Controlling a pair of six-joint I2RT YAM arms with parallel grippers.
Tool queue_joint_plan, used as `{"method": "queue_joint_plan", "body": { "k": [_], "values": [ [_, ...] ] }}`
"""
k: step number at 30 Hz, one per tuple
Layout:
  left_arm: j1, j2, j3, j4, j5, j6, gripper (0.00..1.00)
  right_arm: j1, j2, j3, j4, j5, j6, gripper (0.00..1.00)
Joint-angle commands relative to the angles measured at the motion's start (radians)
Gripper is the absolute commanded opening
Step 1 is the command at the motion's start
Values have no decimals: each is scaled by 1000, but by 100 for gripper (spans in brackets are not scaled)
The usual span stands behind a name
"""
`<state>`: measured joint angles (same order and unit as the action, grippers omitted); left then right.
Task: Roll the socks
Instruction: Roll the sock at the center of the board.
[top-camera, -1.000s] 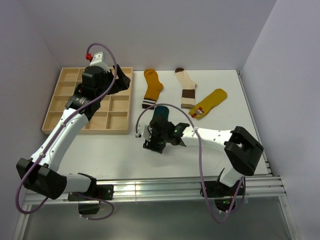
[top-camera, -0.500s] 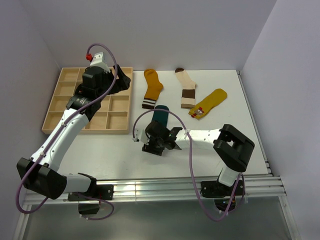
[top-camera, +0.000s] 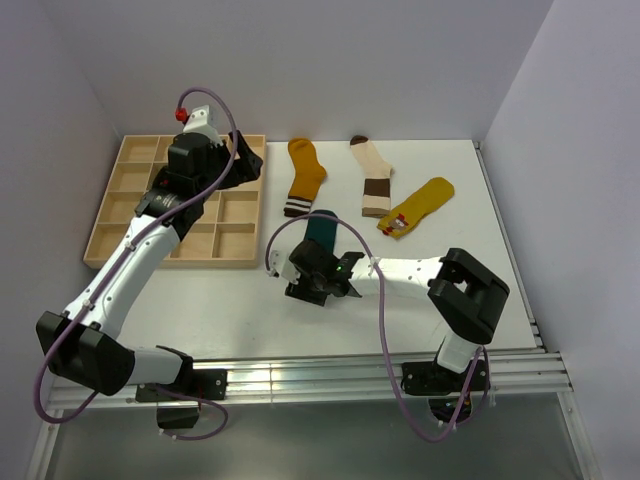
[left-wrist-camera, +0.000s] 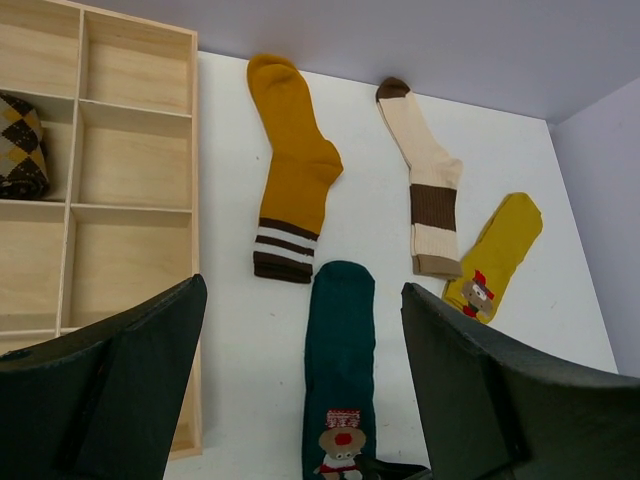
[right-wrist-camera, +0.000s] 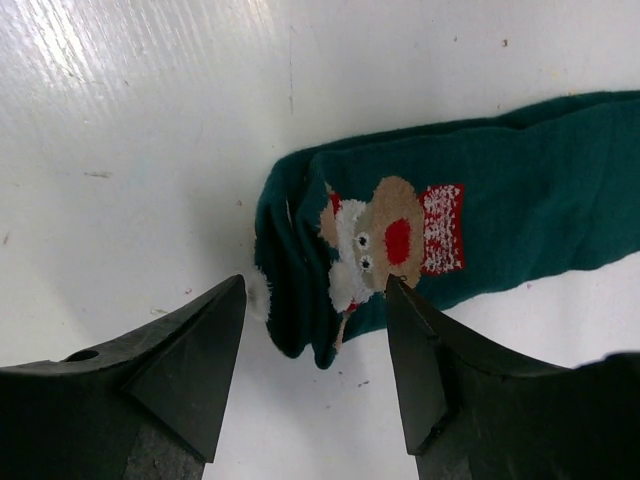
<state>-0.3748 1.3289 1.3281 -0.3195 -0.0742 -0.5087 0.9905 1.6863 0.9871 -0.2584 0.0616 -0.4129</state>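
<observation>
A teal sock (top-camera: 322, 228) with a reindeer patch lies flat at the table's middle. It also shows in the left wrist view (left-wrist-camera: 340, 370) and the right wrist view (right-wrist-camera: 500, 200). My right gripper (top-camera: 316, 284) is open just above its bunched near end, with one finger on each side (right-wrist-camera: 314, 300). My left gripper (top-camera: 243, 160) is open and empty, held high over the tray's right edge (left-wrist-camera: 303, 290). A mustard sock (top-camera: 303, 178), a cream sock (top-camera: 373, 178) and a yellow sock (top-camera: 418, 207) lie flat at the back. A rolled argyle sock (left-wrist-camera: 20, 145) sits in a tray compartment.
A wooden compartment tray (top-camera: 238, 240) stands at the back left. Grey walls close the back and both sides. A metal rail (top-camera: 330, 372) runs along the near edge by the arm bases.
My right gripper has come down slightly at the teal sock's near end. My left arm has hardly moved.
</observation>
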Motion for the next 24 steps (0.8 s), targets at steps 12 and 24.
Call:
{"method": "queue_joint_plan", "body": {
  "k": [12, 24],
  "values": [
    [-6, 26, 26, 8, 24, 21, 84, 2, -19, -33, -51, -26, -30, 65],
    [-6, 59, -43, 95, 50, 13, 83, -56, -10, -50, -11, -123, -81, 23]
  ]
}}
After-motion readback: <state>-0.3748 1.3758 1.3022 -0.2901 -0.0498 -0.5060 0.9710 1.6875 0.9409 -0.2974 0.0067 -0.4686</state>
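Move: Just below the open right fingers is the right-hand corner of the green sock's cuff, some 2 cm down, 2 cm to the right and 1 cm back. The striped mustard sock is about 27 cm ahead and level sideways; the cream-brown sock is equally far ahead and 16 cm right. From the left hand, the cuff corner lies roughly 17 cm back, 13 cm right and 30 cm down. Slipping right and down about 2 cm each way, and slightly back, the right hand brings its open fingers to the corner of the green sock's cuff, then closes them well in and pinches the cuff's layers together. The wrist barely tips. The idle left hand sinks about 2.5 cm, still wide open. ##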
